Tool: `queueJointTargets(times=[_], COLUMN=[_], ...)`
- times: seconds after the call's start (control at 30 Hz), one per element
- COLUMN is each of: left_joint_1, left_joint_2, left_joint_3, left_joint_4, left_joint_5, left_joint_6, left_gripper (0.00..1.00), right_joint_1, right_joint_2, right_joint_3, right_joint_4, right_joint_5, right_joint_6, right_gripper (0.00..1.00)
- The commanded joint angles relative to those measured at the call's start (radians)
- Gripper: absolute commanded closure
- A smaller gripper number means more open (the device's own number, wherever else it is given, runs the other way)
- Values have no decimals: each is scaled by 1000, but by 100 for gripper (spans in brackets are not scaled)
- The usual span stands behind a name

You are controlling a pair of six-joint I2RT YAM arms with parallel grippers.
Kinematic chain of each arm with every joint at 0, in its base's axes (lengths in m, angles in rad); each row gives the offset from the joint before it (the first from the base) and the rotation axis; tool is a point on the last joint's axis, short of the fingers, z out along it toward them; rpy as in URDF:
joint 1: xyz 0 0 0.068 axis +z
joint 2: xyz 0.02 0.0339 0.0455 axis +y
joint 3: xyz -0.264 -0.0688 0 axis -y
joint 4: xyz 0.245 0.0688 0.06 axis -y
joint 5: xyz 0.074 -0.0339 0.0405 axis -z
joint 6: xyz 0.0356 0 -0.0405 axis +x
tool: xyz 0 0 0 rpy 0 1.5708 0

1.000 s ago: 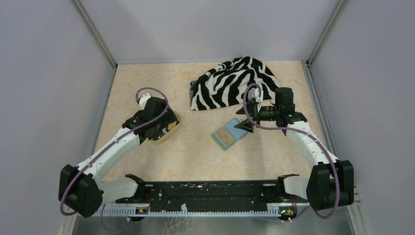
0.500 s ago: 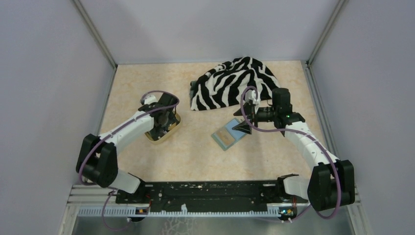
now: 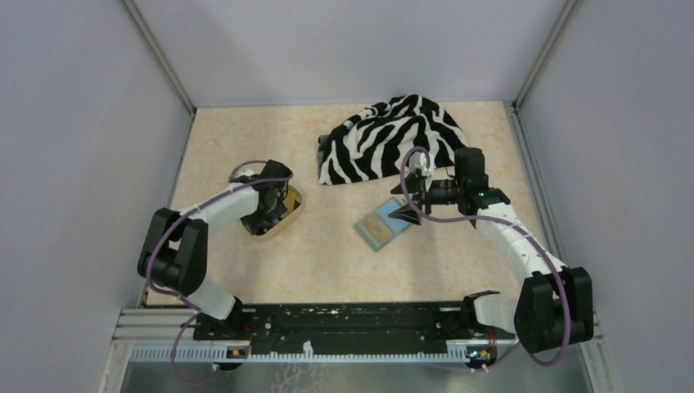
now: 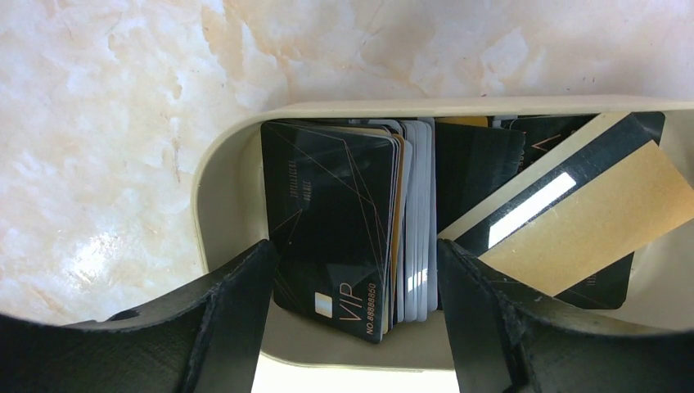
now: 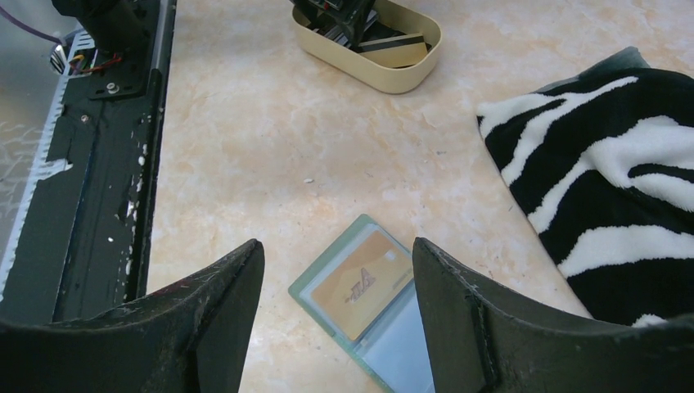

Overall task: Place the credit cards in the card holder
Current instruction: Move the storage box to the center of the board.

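Observation:
Several credit cards (image 4: 335,213) stand on edge as a stack in the tan oval tray (image 4: 214,188), the front one dark with "VIP" on it. A yellow card with a black stripe (image 4: 589,221) leans beside them. My left gripper (image 4: 353,262) reaches down into the tray (image 3: 296,201), jaws open on either side of the stack and close to both its faces. The green card holder (image 5: 393,336) lies open on the table with a yellow-orange card (image 5: 364,282) in its left pocket. Just above it my right gripper (image 5: 337,244) hovers open and empty.
A zebra-striped cloth (image 3: 385,139) is heaped at the back right, close behind the right gripper (image 3: 407,211). The black mounting rail (image 3: 352,319) runs along the near edge. Grey walls enclose the table on three sides.
My left arm has folded and its gripper has dropped lower into the tray, the jaws narrowing around the card stack. The right gripper has shifted slightly left over the holder.

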Motion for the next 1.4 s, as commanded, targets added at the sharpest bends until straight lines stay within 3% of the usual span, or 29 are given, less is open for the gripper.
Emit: queueJointTargets(times=[0.0,0.07,0.3,0.5,0.87,1.0,1.2,1.37], left_joint_1=[30,36,35,35,50,51,52,52], left_joint_2=[52,81,55,-71,-83,-88,-75,-69], left_joint_3=[8,25,-24,-125,-85,-75,-54,-52], left_joint_4=[-25,-47,-59,-5,32,20,-27,28], left_joint_5=[7,14,37,67,147,123,76,134], left_joint_6=[-30,-17,26,54,206,231,241,325], left_gripper=[23,23,46,44,35,45,53,65], right_joint_1=[6,5,5,6,12,25,55,75], right_joint_2=[-3,-3,7,25,45,63,89,122], right_joint_3=[12,11,11,25,24,26,35,60], right_joint_4=[1,2,-2,-28,-22,-22,-43,-93], right_joint_5=[-10,-4,-13,-43,-57,-61,-62,-61], right_joint_6=[-33,-36,-44,-54,-44,-41,-53,-87], right_gripper=[34,34,34,34,34,34,34,34])
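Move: The leaning stack of credit cards in the near-left end of the storage box lies almost between the left hand's open fingers, about 1 cm to its left and 1 cm below. The box's middle is about 3 cm ahead and 3 cm right of that hand, and the loose cards are some 5 cm ahead and 6 cm right. From the right hand, the stack is roughly 39 cm left, 5 cm ahead and 17 cm below; the card holder is 3 cm ahead, 3 cm left and 18 cm down. Backwards by about 2.5 cm and slightly left, staying low in the storage box, the left hand shifts towards its near-left end and turns some 10 degrees clockwise. Its fingers close, reopen a little, then close further, ending with the card stack pinched between them. The open right hand sinks about 3 cm, easing back and left towards the card holder as it tilts down slightly. ##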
